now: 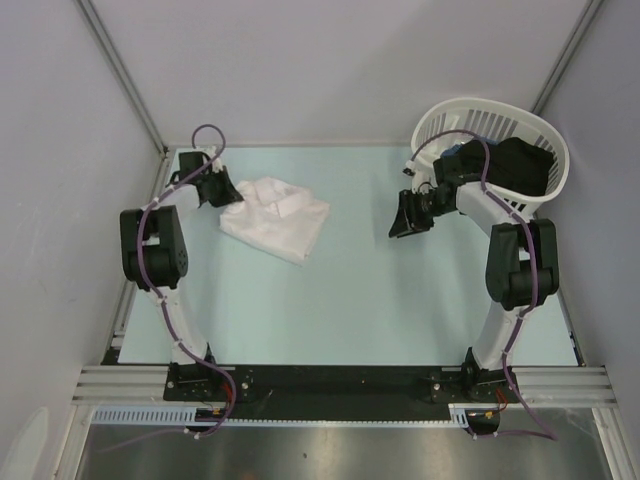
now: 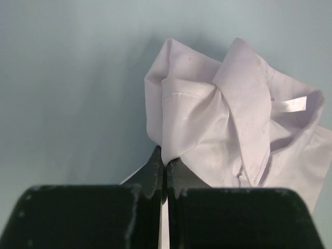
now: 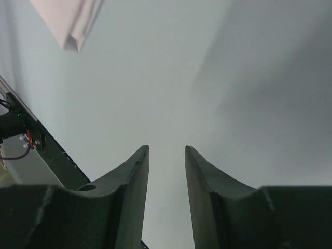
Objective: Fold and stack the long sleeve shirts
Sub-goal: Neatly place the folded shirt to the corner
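A white long sleeve shirt (image 1: 275, 218) lies folded into a rough packet on the left half of the pale table. My left gripper (image 1: 222, 190) is at the packet's left edge. In the left wrist view the left gripper (image 2: 166, 162) is shut on a fold of the shirt (image 2: 233, 119), with the collar and a label showing beyond it. My right gripper (image 1: 405, 218) hovers right of centre, well apart from the shirt. It is open (image 3: 167, 148) over bare table, with nothing between its fingers. One corner of the shirt (image 3: 72, 21) shows at the top left of the right wrist view.
A white slatted basket (image 1: 452, 122) stands at the back right with dark clothing (image 1: 515, 165) in it, and the right arm passes right beside it. The black mounting rail (image 1: 330, 382) runs along the near edge. Grey walls enclose the table.
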You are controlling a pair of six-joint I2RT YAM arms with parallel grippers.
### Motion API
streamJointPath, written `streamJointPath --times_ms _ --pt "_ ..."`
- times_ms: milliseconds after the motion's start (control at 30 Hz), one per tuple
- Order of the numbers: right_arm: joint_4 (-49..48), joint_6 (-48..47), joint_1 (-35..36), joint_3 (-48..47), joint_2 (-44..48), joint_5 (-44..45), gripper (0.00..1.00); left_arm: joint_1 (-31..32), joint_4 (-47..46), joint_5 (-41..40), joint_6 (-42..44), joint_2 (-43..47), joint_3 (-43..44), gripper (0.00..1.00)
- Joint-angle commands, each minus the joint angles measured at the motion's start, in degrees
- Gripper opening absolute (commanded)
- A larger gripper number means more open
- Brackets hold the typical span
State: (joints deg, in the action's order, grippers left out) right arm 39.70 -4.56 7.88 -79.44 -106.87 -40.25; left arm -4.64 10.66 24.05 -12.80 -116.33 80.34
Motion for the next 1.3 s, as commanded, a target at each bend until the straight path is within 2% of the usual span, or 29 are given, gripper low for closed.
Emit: streamJointPath --times_ms 0,233,333,500,667,833,1033,1267 --pt "1.4 -1.1 -0.6 -4.3 -1.1 1.5 0.39 -5.3 -0.6 -6.3 3.0 -5.1 10.7 0.0" --pt "4.1 -2.2 -0.8 -6.7 -2.0 3.9 0.39 -9.8 -2.4 -13.0 -1.0 -12.4 22.6 0.0" --pt "4.9 -2.2 -0.8 -7.7 -2.4 4.2 0.39 -10.0 -1.9 -17.2 -3.5 -12.3 22.2 0.0" --pt "5.1 -2.0 -0.6 -9.3 -3.5 3.9 0.39 -11.8 -0.9 -19.0 -5.9 -8.7 16.9 0.0" --pt "4.4 -1.7 -0.1 -8.7 -3.9 3.0 0.39 -14.2 -1.6 -15.9 -2.3 -6.9 15.0 0.0" --pt "4.5 -2.0 0.2 -8.5 -4.0 2.6 0.39 -14.3 1.1 -14.1 1.5 -10.7 23.0 0.0" --pt "6.3 -3.1 -0.1 -11.1 -4.9 2.5 0.39 -14.6 2.5 -17.1 1.2 -11.8 24.2 0.0" --pt "6.4 -3.4 -0.5 -11.1 -4.6 1.7 0.39 -15.2 3.8 -18.0 5.9 -11.3 26.2 0.0"
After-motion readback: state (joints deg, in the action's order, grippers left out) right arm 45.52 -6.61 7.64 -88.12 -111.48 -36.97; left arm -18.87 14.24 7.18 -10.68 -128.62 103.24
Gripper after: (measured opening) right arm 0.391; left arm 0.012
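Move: My left hand already pinches the folded shirt by its left side, near the collar. The shirt's middle is about 12 cm to my right, 6 cm back and 4 cm lower. The table's far left corner, where the shirt goes, lies some 17 cm ahead and 23 cm to the left, about 5 cm below. The left table edge is level with me, roughly 27 cm to the left. From my right hand the corner is about 28 cm ahead, 75 cm left and 9 cm down. Keeping my left fingers shut on the shirt, I swing it left towards the far left corner, about 20 cm in all. I reach forward some 8 cm at first, ease back a little while dipping about 3 cm, then rise and go slightly forward again. My wrist turns about 25 degrees counter-clockwise, dragging the shirt round with it. ##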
